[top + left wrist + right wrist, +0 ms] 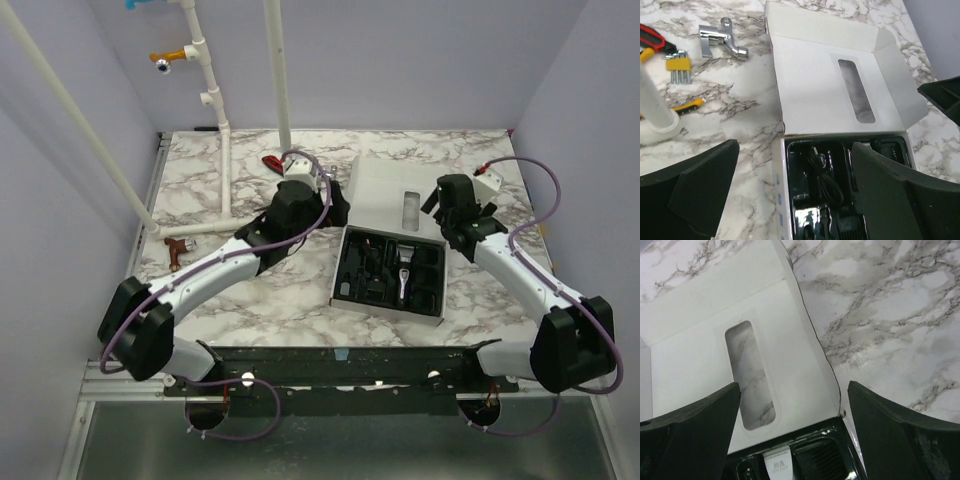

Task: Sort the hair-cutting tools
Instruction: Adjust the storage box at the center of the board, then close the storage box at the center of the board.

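Observation:
A white box (385, 290) lies open in the middle of the table, its windowed lid (395, 195) folded back. Its black tray (810, 200) holds the hair-cutting tools: a slim clipper with a silver blade end (404, 272), a coiled black cable (827, 185) and a ribbed black guard (822, 460). My left gripper (325, 212) hovers open at the box's far left; in its wrist view the left gripper (795, 145) straddles the tray's left edge and holds nothing. My right gripper (450, 225) is open over the far right corner, and the right wrist view shows the right gripper (794, 390) empty.
A white pipe frame (220, 130) stands at the back left. Beside it lie a chrome fitting (720, 40), a yellow hex-key set (679, 65), a red-handled tool (650, 37) and a yellow-handled tool (690, 105). A reddish-brown T-piece (177, 247) sits near the left edge.

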Controlling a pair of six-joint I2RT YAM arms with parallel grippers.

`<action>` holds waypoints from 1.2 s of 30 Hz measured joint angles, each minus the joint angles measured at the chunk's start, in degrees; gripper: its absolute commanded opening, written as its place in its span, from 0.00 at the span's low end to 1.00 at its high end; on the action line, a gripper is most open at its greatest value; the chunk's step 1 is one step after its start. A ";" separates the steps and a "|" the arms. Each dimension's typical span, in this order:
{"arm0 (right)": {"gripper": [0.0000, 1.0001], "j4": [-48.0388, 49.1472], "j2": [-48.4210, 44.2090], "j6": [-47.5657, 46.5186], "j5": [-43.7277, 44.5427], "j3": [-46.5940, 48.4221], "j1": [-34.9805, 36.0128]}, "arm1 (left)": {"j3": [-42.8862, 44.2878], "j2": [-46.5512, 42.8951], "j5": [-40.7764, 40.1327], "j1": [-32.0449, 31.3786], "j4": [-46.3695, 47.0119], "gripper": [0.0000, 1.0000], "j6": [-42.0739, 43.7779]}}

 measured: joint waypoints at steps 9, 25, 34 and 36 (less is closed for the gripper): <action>0.88 4.68 12.70 -3.82 1.38 6.08 -3.02 | 20.57 21.09 0.59 0.28 -7.82 0.97 4.94; 0.12 6.16 19.34 -6.10 -1.38 7.17 -5.81 | 28.24 27.98 1.90 2.51 -12.48 0.97 7.19; 0.01 9.14 8.94 -6.29 -5.18 -0.66 -5.90 | 26.32 27.63 2.86 2.51 -11.82 0.97 7.04; 0.01 10.73 4.83 -6.08 -5.92 -4.50 -5.84 | 25.77 27.41 2.89 2.51 -11.72 0.98 6.75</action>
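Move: Under the open right hand, the right edge of the storage box's open lid lies about 5 cm ahead, 2 cm right and 7 cm down. The lid window is some 10 cm to its left and 2 cm ahead; the tray's middle is 15 cm left and 13 cm back. From the left hand, the lid's left edge lies roughly 10 cm ahead, 4 cm right and 13 cm down, with the chrome faucet 16 cm ahead and 2 cm left. Down and forward, with a little to the right, the right hand sinks some 6 cm onto the lid's right edge, shuts its fingers on the cardboard, then draws back about 4 cm while rising slightly, keeping the pinch. The left hand reaches forward about 8 cm, down and to the right, over the lid's left edge, rolling slightly and staying wide open. ##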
